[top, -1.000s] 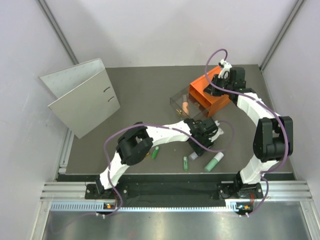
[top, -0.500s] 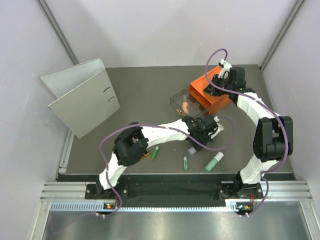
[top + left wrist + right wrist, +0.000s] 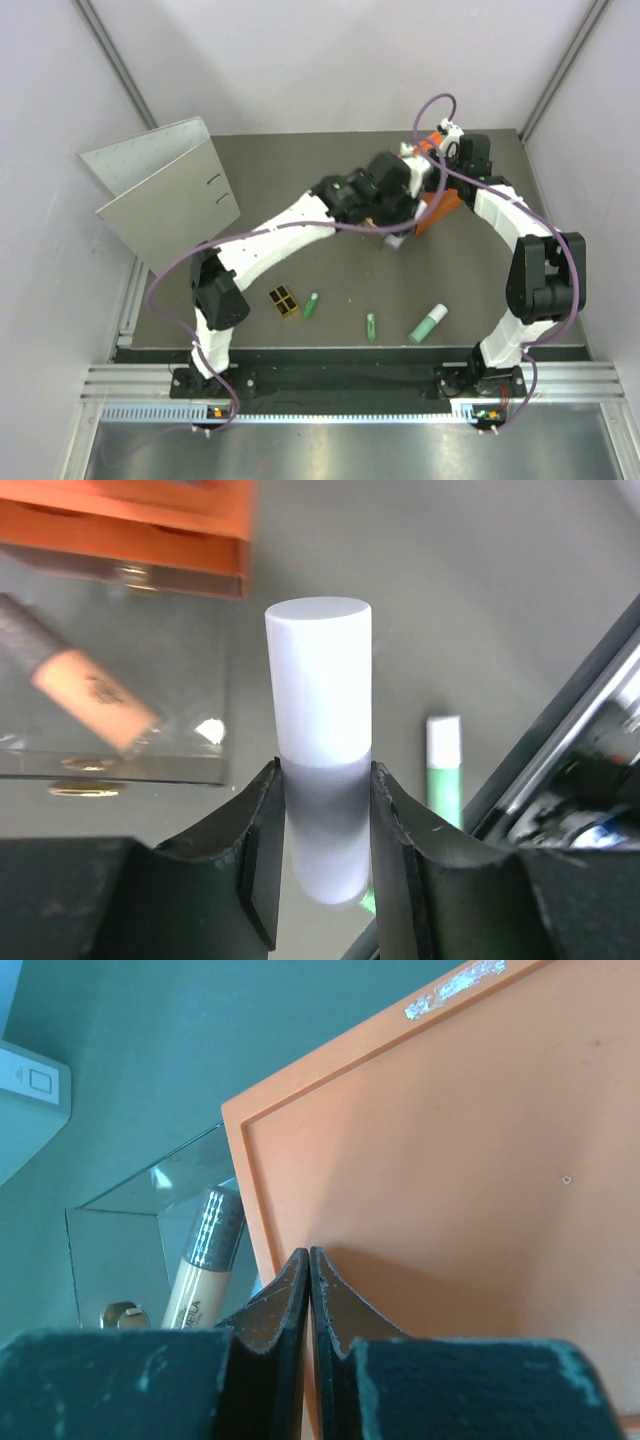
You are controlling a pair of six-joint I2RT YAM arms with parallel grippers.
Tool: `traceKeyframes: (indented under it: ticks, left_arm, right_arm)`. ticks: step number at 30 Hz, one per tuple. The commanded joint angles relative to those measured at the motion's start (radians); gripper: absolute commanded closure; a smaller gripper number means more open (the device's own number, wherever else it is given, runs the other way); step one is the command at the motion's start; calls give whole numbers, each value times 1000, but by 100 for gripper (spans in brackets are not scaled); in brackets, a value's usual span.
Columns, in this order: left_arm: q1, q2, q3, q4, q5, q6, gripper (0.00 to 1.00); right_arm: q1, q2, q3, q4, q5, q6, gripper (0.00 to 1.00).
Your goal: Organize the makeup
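My left gripper (image 3: 322, 780) is shut on the pale lavender-white tube (image 3: 318, 670) and holds it above the table beside the clear drawer (image 3: 120, 750). In the top view this gripper (image 3: 392, 232) is next to the orange drawer box (image 3: 440, 210). The orange tube (image 3: 90, 685) lies in the drawer and also shows in the right wrist view (image 3: 200, 1260). My right gripper (image 3: 309, 1260) is shut and empty, resting on the box top (image 3: 450, 1160). The mint tube (image 3: 428, 323), two green sticks (image 3: 312, 305) (image 3: 371, 326) and the black-and-gold palette (image 3: 284, 301) lie near the front edge.
A large grey ring binder (image 3: 165, 195) stands open at the back left. Pale walls close the table on three sides. The left arm stretches diagonally across the middle of the table.
My left arm has lifted the lavender-white tube from the front of the table and carried it back to the drawer. The palette now shows. The right arm has not moved.
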Motion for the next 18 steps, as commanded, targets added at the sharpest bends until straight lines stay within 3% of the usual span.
traceKeyframes:
  ticks: [1,6,18]
  left_arm:
    - [127,-47,29,70,165,-168,100]
    - [230,-70,-57,237,229,-318,100]
    - [245,80,-31,266,199,-547,100]
  right_arm:
    - [-5,74,-74,-241,73,-41,96]
    - [-5,70,-82,-239,77,-39,97]
    - [-3,65,-85,-241,81,-42,96]
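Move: The left hand already holds the white bottle. The middle of the open clear drawer lies about 12 cm ahead, 4 cm left and 18 cm below it; the peach bottle in that drawer is some 12 cm ahead and 6 cm left, and the orange box about 15 cm ahead and 10 cm right. From the right hand the drawer is roughly 6 cm back, 12 cm left and 12 cm below. Keeping hold of the white bottle, the left hand swings about 9 cm forward over the open drawer, twisting counter-clockwise. ##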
